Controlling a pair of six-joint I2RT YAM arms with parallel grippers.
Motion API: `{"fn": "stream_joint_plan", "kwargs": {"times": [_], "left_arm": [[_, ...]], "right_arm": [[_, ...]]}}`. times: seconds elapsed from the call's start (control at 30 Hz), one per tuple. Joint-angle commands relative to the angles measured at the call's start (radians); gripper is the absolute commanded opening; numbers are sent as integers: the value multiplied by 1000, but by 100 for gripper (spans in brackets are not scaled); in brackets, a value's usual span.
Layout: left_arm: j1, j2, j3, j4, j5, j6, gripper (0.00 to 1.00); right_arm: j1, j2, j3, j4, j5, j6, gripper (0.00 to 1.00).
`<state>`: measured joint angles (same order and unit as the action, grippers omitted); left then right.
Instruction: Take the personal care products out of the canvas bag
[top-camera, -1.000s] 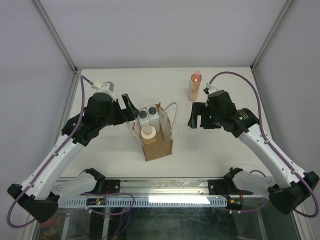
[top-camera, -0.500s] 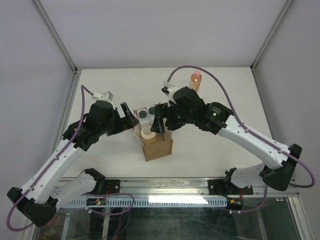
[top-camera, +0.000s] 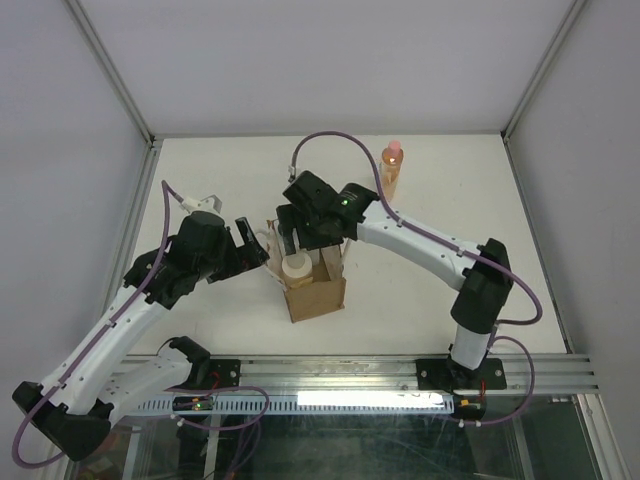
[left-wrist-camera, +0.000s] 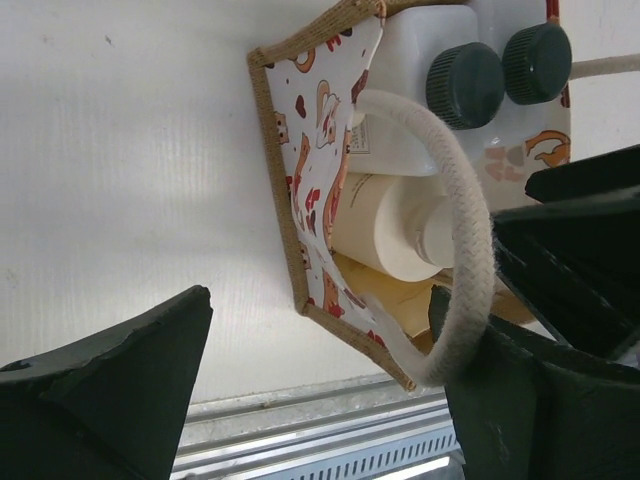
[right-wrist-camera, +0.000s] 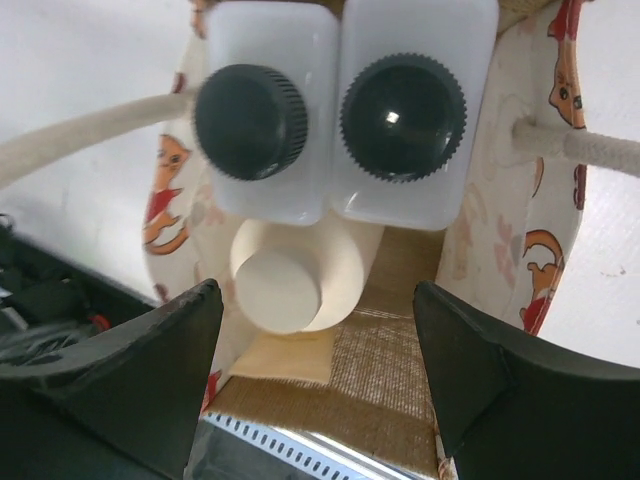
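The canvas bag stands upright at the table's middle. In the top view only the cream bottle shows in it. My right gripper hangs open right above the bag's mouth. In its wrist view the gripper is open over the cream bottle and two white bottles with grey caps. My left gripper is open at the bag's left side. In its wrist view the bag's corner lies between the fingers and a white handle rests against one finger. The orange bottle stands on the table at the back right.
The white table is walled by grey panels at the back and both sides. A metal rail runs along the near edge, just in front of the bag. The right arm stretches across the table from its base at the lower right.
My right arm has swung left from beside the orange bottle to above the bag's mouth. My left gripper has shifted slightly down and closer to the bag's left side.
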<state>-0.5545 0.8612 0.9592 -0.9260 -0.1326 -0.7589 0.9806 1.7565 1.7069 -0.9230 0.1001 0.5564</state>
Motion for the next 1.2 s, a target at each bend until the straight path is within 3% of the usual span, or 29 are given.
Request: {"fn": "stream_joint_plan", "kwargs": {"times": [0.0,0.47,0.73,1.17], "left_arm": [[13,-14,-3,-2,-28,-3,87],[13,-20,15,-8,-51,-9,84],[13,-35,24,-26,-74,-19,85],[13,-37,32,-30,-79,-25,86]], "right_arm": [[23,60,74,-74,102,24,80],[68,143,118,-81,128,7,80],[86,183,97,-54,48,38,82],[113,278,130,-128,177,6,78]]}}
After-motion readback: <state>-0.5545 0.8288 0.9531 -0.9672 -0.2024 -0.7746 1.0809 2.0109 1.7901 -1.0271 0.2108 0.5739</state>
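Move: The cream bottle lies about 2 cm back, 2 cm to the left and some 13 cm below the right hand. Of the two dark-capped white bottles, the left one is roughly 3 cm ahead and 4 cm left of that hand, the right one 4 cm straight ahead, both about 10 cm below. From the left hand, the cream bottle is some 9 cm right, 1 cm ahead and 13 cm down. Fingers kept open, the right hand sinks about 8 cm into the bag, tilting some 15 degrees, astride the cream bottle's cap. ##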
